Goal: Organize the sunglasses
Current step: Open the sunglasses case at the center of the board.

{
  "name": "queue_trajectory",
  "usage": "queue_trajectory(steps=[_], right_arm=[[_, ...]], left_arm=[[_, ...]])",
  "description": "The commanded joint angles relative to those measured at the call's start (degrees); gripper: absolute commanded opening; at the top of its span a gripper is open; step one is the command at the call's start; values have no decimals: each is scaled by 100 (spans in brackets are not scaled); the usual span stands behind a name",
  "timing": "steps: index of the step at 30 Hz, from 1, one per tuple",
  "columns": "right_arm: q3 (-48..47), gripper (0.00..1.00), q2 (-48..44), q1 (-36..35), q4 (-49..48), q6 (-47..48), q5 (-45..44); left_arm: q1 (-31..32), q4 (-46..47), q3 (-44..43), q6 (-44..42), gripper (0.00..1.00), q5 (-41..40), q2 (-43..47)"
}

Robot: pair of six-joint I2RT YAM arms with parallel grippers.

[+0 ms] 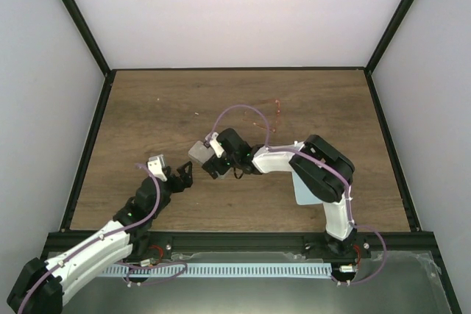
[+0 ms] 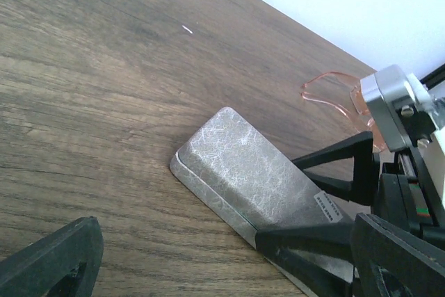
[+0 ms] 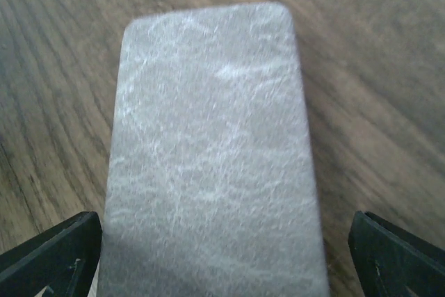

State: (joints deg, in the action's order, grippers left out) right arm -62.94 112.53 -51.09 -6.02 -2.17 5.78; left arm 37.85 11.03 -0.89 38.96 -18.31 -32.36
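The sunglasses [image 1: 277, 115], a thin red frame, lie on the table beyond my right arm; in the left wrist view a pinkish piece of the sunglasses [image 2: 345, 106] shows behind the right wrist. A grey case [image 1: 199, 152], closed, lies left of centre. My right gripper [image 1: 213, 156] is open and straddles the case's near end. In the right wrist view the case [image 3: 208, 137] fills the space between the fingers of the right gripper [image 3: 222, 255], with a gap on the right side. My left gripper [image 1: 182, 174] is open and empty, just left of the case [image 2: 243, 165].
A pale blue cloth [image 1: 300, 190] lies flat under my right forearm. Black frame rails border the wooden table [image 1: 147, 108] on the left, right and far sides, with white walls behind them.
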Motion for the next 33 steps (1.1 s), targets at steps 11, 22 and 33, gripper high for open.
queue_trajectory(steps=[11,22,33], right_arm=[[30,100,-203,-59,-19,103,346],[131,87,-321,-50,-129,65,646],[95,77,-86,-50,-118,18,494]], left_arm=[[-40,300,169,-43,100,53,-262],[-40,436,150,-42,100,74,-502],[-40,426,154,-39,100,64,-505]])
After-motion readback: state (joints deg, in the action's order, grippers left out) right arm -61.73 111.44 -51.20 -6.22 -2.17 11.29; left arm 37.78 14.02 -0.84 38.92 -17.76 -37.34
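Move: The open right hand already straddles the label end of the grey sunglasses case; the middle of the case lies about 3 cm ahead of this hand, 2 cm to its left and 2 cm below it. From the right hand, the pink sunglasses lie roughly 18 cm ahead and 17 cm to the right, the pale blue cloth some 30 cm right and 5 cm back, both about 4 cm lower. From the left hand, the case is about 4 cm ahead, 7 cm right and 7 cm below. The right hand draws back about 2 cm along the sunglasses case, dipping half a centimetre at first and then edging left and rising almost 1 cm, while the wrist turns only some 5 degrees, partly counter-clockwise. From midway, its wide-open fingers close by about a quarter until they pinch the two long sides of the lid near the label end, and they still grip there as the slight rise works against the seam. ##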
